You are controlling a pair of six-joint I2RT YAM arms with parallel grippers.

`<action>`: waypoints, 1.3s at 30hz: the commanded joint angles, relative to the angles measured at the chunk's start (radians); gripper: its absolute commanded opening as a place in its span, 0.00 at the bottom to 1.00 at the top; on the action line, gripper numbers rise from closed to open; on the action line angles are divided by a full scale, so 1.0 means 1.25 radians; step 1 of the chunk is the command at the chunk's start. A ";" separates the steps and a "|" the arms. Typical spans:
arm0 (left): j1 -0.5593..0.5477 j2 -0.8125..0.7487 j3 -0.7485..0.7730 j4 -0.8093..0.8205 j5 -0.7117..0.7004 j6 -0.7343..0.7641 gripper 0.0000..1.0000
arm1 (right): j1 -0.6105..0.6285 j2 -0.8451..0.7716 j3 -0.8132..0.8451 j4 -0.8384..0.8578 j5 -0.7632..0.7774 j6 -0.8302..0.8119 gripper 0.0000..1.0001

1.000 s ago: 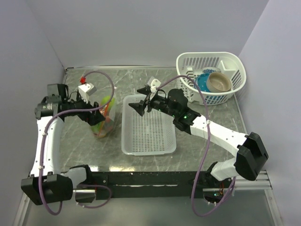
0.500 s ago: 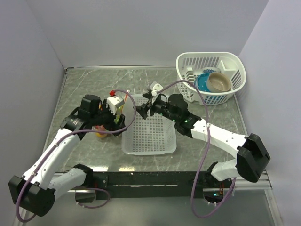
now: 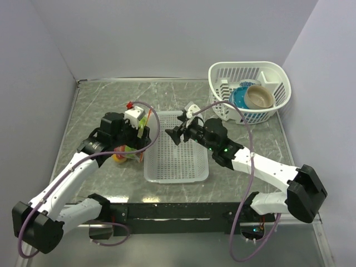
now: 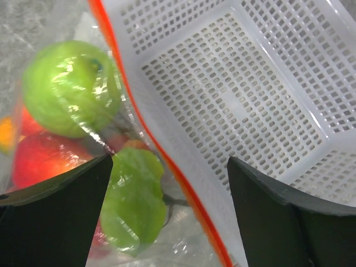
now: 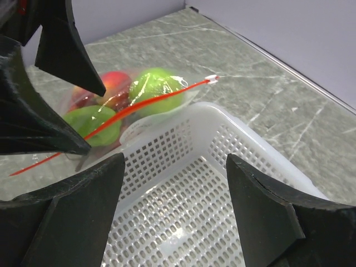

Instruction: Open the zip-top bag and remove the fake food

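The zip-top bag (image 4: 167,222) lies on the table against the left wall of the white slotted tray (image 4: 239,100), its orange-red zip strip (image 4: 161,156) shut. Through the plastic I see fake food: a green fruit (image 4: 67,89), a green leaf piece (image 4: 133,200) and a red fruit (image 4: 44,167). My left gripper (image 4: 169,160) hangs open right over the bag, the zip strip running between its wide jaws. My right gripper (image 5: 175,157) is open and holds nothing, above the tray (image 5: 183,211), facing the bag (image 5: 128,94). From above, the left gripper (image 3: 138,146) hides most of the bag (image 3: 121,156).
A white basket (image 3: 250,114) at the back right holds a blue bowl (image 3: 240,95) and a beige bowl (image 3: 259,97). The tray (image 3: 177,167) sits in the middle of the marbled table. The right gripper (image 3: 177,133) hovers over the tray's far end. Walls close in the left and back sides.
The left arm has swung right and its gripper now hangs over the bag, which has shifted against the tray's left wall. The right gripper has drifted slightly right above the tray.
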State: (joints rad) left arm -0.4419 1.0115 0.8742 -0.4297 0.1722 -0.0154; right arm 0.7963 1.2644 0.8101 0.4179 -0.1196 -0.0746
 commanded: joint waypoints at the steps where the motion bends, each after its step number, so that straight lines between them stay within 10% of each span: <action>1: -0.043 0.034 0.016 0.052 -0.057 -0.029 0.85 | 0.000 -0.049 -0.016 0.023 0.042 0.014 0.80; 9: -0.083 0.100 0.005 0.081 -0.210 0.003 0.58 | 0.000 -0.075 -0.038 0.022 0.067 0.034 0.80; 14: -0.085 0.119 0.026 0.087 -0.286 0.052 0.01 | -0.001 -0.092 -0.047 0.017 0.078 0.038 0.79; 39: -0.076 -0.240 0.235 -0.412 -0.242 0.504 0.01 | -0.004 0.041 0.098 0.125 -0.146 0.004 0.83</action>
State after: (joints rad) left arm -0.5365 0.7280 1.1988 -0.9070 -0.1139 0.4995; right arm 0.7940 1.3159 0.8856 0.4797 -0.2192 -0.0692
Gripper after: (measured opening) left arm 0.022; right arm 0.823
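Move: The bag's orange zip strip runs between the left hand's open fingers; the stretch to grip is about 3 cm ahead and 3 cm below, neither left nor right. The bag of fake food lies roughly 6 cm left of that hand, 2 cm back and 6 cm down. The white tray's middle is some 13 cm to its right, 4 cm back and 9 cm down. From the right hand, the zip strip lies about 10 cm left, level fore and aft, perhaps 8 cm below. The orange zip strip is pinched by the left hand, which dips and reaches forward about 3 cm each as its fingers shut, then hoists the strip some 15 cm, drawing it back and left away from the tray while the wrist tips up and its left side rises, some 25 degrees each. The right hand, fingers still open, eases about 2 cm right, then returns left some 4 cm and rises slightly, holding nothing. ##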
